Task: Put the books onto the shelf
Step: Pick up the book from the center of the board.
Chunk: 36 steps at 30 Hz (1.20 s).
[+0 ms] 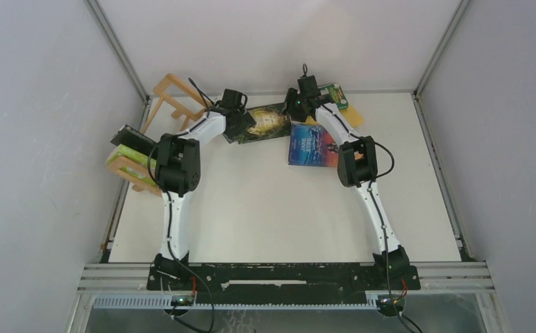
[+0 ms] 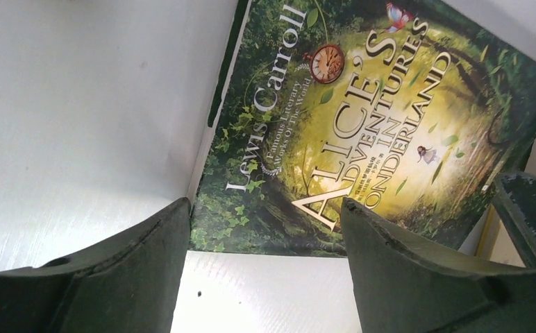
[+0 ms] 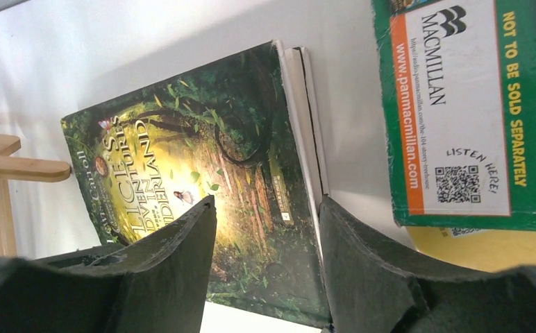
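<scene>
A dark green and gold book [image 1: 269, 123] lies flat at the back of the table. My left gripper [image 1: 241, 125] is at its left end and my right gripper [image 1: 294, 109] at its right end. In the left wrist view the left gripper [image 2: 265, 205] stands open over the near edge of the book's cover [image 2: 362, 118]. In the right wrist view the right gripper [image 3: 266, 201] is open astride the book's page edge [image 3: 203, 173], holding nothing. The blue book [image 1: 312, 146] lies in front. A green book [image 3: 459, 104] rests on a yellow-orange one [image 3: 487, 246]. The shelf [image 1: 175, 94] stands far left with a lime-green book [image 1: 128, 154] in it.
The wooden shelf sits tight against the left wall [image 1: 57, 139], and its slats [image 3: 1, 166] show at the left of the right wrist view. The back wall [image 1: 272, 41] is just behind the books. The right arm's elbow [image 1: 357, 161] hangs beside the blue book.
</scene>
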Each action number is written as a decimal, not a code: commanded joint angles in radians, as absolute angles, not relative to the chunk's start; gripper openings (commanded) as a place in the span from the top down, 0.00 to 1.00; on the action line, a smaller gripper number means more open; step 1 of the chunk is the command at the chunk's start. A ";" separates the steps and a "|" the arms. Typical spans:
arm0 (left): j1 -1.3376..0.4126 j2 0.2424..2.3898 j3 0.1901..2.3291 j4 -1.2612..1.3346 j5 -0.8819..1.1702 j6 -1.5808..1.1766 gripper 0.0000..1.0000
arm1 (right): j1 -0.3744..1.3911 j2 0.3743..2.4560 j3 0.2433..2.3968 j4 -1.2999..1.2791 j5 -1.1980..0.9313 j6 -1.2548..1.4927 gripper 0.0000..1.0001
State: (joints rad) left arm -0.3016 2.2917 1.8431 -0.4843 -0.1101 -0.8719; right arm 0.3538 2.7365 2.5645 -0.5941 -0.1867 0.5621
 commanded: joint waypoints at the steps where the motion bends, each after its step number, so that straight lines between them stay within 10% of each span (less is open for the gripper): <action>1: -0.345 2.172 1.810 -0.424 -0.072 -0.882 0.19 | 0.402 2.609 2.562 -0.526 -0.323 0.554 0.37; 36: -0.389 1.873 1.479 -0.357 -0.144 -0.899 0.19 | 0.510 2.424 2.370 -0.540 -0.407 0.500 0.40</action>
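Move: Alice book, the one to pick up, lies flat between the grippers: its middle is about 5 cm right and 3 cm ahead of the left hand, and 8 cm left and 3 cm back of the right hand, just below both. From the right hand, the blue book is some 11 cm back and 7 cm right, the green book 4 cm ahead and 8 cm right. The shelf stands about 21 cm left of the left hand, 2 cm nearer the base. Keep both grippers open and the book clamped between their outer fingers at its left and right edges. Raise the right hand about 7 cm while bringing it left and back, turning it some 10 degrees counter-clockwise. Draw the left hand back about 8 cm, rising more gently, away from the rear wall. ##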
